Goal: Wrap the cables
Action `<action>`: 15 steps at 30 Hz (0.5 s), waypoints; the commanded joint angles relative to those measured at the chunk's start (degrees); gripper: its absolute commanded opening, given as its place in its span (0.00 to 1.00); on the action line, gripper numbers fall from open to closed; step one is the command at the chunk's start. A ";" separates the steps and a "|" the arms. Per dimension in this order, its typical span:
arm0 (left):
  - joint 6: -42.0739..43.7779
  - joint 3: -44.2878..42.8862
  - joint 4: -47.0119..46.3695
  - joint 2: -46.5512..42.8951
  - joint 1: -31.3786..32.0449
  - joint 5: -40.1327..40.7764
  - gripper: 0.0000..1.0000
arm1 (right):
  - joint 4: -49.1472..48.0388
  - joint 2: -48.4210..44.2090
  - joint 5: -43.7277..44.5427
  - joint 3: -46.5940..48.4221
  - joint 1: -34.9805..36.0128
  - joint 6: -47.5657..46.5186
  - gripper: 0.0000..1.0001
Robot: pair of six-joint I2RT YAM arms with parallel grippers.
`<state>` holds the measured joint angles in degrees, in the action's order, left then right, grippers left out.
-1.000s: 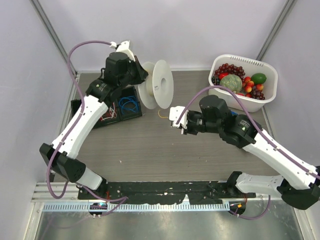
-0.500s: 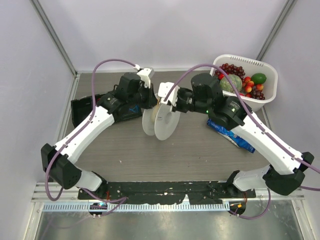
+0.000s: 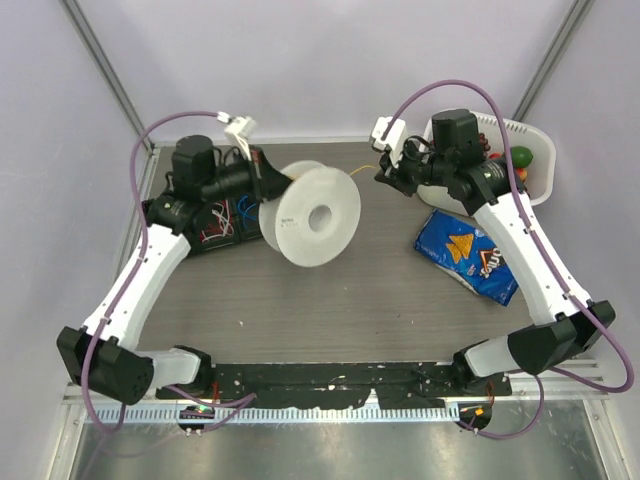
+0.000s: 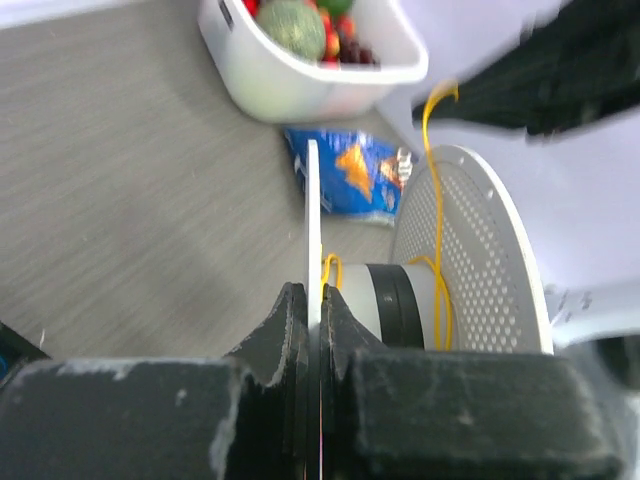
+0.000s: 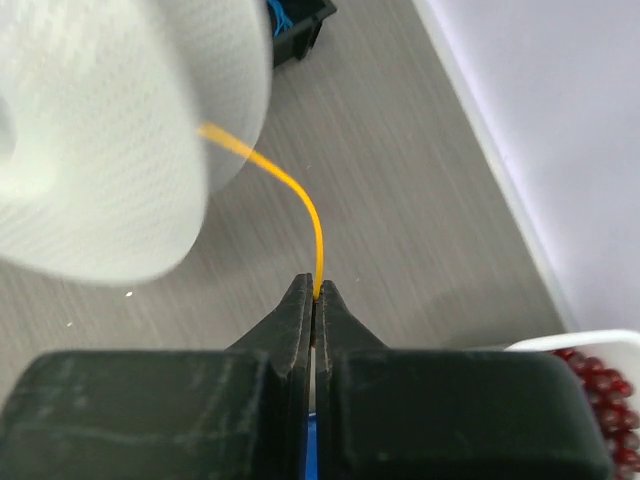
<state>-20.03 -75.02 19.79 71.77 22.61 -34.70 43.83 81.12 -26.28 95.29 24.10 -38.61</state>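
A white plastic spool (image 3: 310, 215) hangs tilted above the table, one flange facing the top camera. My left gripper (image 3: 270, 180) is shut on the rim of its thin flange (image 4: 313, 200), fingertips (image 4: 290, 310) pinching both sides. The yellow-orange cable (image 4: 437, 290) loops round the spool's hub a few turns and runs off over the perforated flange. My right gripper (image 3: 386, 172) is behind and to the right of the spool, shut on the cable's free end (image 5: 300, 195), which arcs from the spool (image 5: 110, 140) into its jaws (image 5: 315, 292).
A white basket (image 3: 535, 150) of fruit stands at the back right, close behind my right wrist. A blue chip bag (image 3: 465, 255) lies in front of it. A black tray (image 3: 215, 225) holding wire coils sits at the left, under my left arm.
Both arms have drawn apart. The left one turned the spool's flange up. The right gripper moved back and right towards the basket, still pinching the cable.
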 commanded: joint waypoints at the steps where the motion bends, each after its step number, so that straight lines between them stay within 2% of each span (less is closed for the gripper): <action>1: -21.05 -2.06 -23.17 2.84 -8.01 -13.20 0.00 | 0.64 -1.58 -10.89 -2.03 -5.01 3.09 0.01; 2: -24.67 -2.32 -28.18 3.72 -8.54 -12.85 0.00 | -0.49 -1.41 -12.90 -2.47 -5.37 5.19 0.01; 6: -40.21 -5.74 -36.99 8.38 -9.34 -7.77 0.00 | -7.85 -0.79 -16.69 -5.01 -6.78 14.59 0.01; 7: -43.57 -6.36 -38.41 9.52 -9.60 -6.01 0.00 | -9.89 -0.88 -17.22 -6.67 -6.78 19.49 0.01; 12: -56.06 -7.50 -41.32 14.00 -10.31 5.67 0.00 | -29.46 -2.54 -17.23 -13.10 -6.87 36.13 0.01; 15: -57.40 -10.13 -37.65 16.90 -10.22 11.74 0.00 | -37.31 -2.37 -14.25 -15.65 -6.87 45.61 0.01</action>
<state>-66.41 -79.77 -12.47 86.56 12.99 -33.39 23.77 81.06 -41.43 81.56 17.41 -9.69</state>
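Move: Your left gripper already pinches the spool's near flange by its rim; the spool's middle lies about 6 cm to its right, 2 cm back and 5 cm below. The black tray is some 19 cm left, 9 cm ahead and 30 cm below. From the right gripper, still holding the yellow cable, the spool's middle is about 14 cm left, 5 cm back and 5 cm lower; the blue bag lies level with it, 20 cm right and 30 cm down. Keep the pinch on the flange and swing the left gripper forward about 12 cm while raising it some 7 cm, rolling it roughly 35 degrees so that its left side drops and the spool on its right swings up. With the right gripper hold the cable and sink nearly 3 cm, easing slightly right and then back left, its left side rolling up and the fingers tipping down, so the cable leads in beneath the spool. ##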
